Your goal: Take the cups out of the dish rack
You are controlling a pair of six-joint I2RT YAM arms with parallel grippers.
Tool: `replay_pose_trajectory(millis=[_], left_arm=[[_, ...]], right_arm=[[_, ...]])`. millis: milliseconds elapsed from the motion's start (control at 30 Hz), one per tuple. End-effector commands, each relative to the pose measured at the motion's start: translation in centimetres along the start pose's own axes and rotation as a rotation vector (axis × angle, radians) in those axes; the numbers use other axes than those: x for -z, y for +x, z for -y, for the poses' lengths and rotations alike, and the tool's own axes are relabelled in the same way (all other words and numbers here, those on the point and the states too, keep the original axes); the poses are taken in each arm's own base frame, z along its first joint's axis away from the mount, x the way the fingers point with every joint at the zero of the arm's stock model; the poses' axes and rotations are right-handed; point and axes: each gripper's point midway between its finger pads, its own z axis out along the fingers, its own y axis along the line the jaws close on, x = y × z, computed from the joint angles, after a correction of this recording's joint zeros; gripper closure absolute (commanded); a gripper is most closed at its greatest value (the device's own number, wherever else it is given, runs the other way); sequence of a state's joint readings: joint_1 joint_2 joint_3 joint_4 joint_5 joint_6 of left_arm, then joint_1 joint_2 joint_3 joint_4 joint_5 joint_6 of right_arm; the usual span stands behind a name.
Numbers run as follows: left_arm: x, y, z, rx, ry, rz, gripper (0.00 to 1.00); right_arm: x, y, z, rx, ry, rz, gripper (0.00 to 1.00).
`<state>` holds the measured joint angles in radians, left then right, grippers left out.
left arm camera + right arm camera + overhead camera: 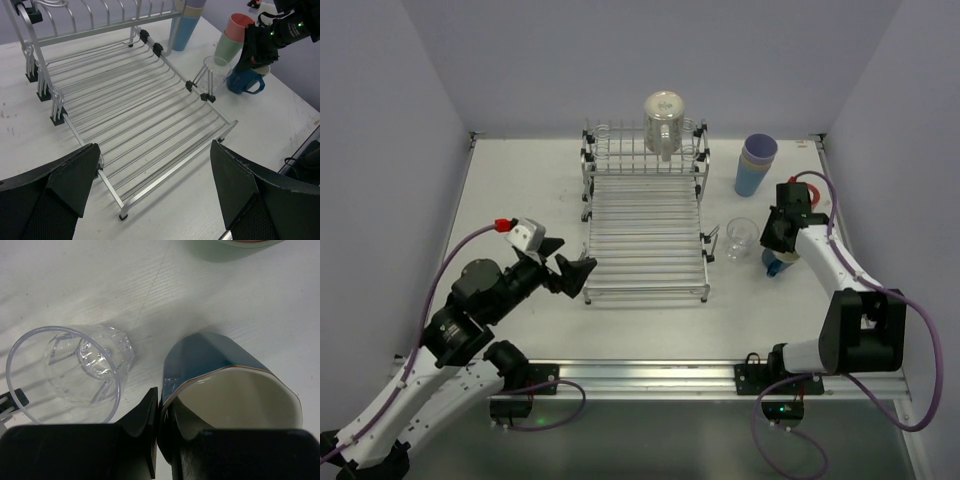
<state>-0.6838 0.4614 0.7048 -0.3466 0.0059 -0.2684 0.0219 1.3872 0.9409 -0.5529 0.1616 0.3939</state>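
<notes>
The chrome dish rack (645, 240) lies mid-table, its flat slatted tray (140, 115) bare. A clear glass mug (663, 122) sits in the raised tier at the far end. Right of the rack, my right gripper (161, 410) is shut on the rim of the dark-blue mug (220, 360), one finger inside and one outside; the mug (778, 264) is low at the table. A clear tumbler (75, 367) stands beside it. My left gripper (570, 268) is open at the rack's near left corner, nothing between its fingers (70, 175).
A stack of tumblers with a light-blue one at the bottom (755, 165) stands at the far right of the rack. A green and pink stack (231, 40) stands just behind the right gripper. The enclosure walls close in on both sides.
</notes>
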Motion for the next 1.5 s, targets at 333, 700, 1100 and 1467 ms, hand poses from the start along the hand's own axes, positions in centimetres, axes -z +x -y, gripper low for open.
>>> replay_pose_trajectory(millis=[333, 700, 1100, 1467], left_arm=[[-2.7, 0.4, -0.6, -0.011, -0.035, -0.091, 0.0], [-9.4, -8.8, 2.4, 0.147, 0.015, 0.041, 0.0], [-24.2, -13.3, 3.0, 0.16, -0.073, 0.094, 0.14], [-28.7, -12.5, 0.6, 0.094, -0.194, 0.075, 0.24]], right_arm=[[4.5, -3.1, -0.3, -0.013, -0.065, 0.159, 0.31], [18.5, -3.8, -4.9, -0.025, -0.574, 0.499, 0.27], [22.9, 1.0, -9.5, 0.052, -1.02, 0.504, 0.27], [23.5, 2.1, -10.4, 0.089, -1.067, 0.501, 0.27]])
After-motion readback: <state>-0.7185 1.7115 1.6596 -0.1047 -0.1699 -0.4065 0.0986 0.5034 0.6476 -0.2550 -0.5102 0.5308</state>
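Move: From the left hand the white mug, upside down on the rack's upper shelf, lies about 30 cm ahead, 17 cm right and a few cm higher; the empty lower rack is some 14 cm ahead, 13 cm right, well below. The right hand's pinched blue mug has its middle about 4 cm right, 1 cm ahead and 4 cm below; the clear cup stands some 8 cm left, 2 cm ahead, the red-green cups 10 cm ahead, 5 cm right. The right hand opens and lets go of the blue mug's wall, then climbs about 18 cm while drawing left and back over the table, its fingers swinging up from steeply down by some 45 degrees. Meanwhile the left hand dips slightly, then rises and sweeps forward and right over the rack towards the white mug, roughly 23 cm out and 18 cm across, narrowing its open fingers a little and slowing just short of the handle side, not yet gripping. ##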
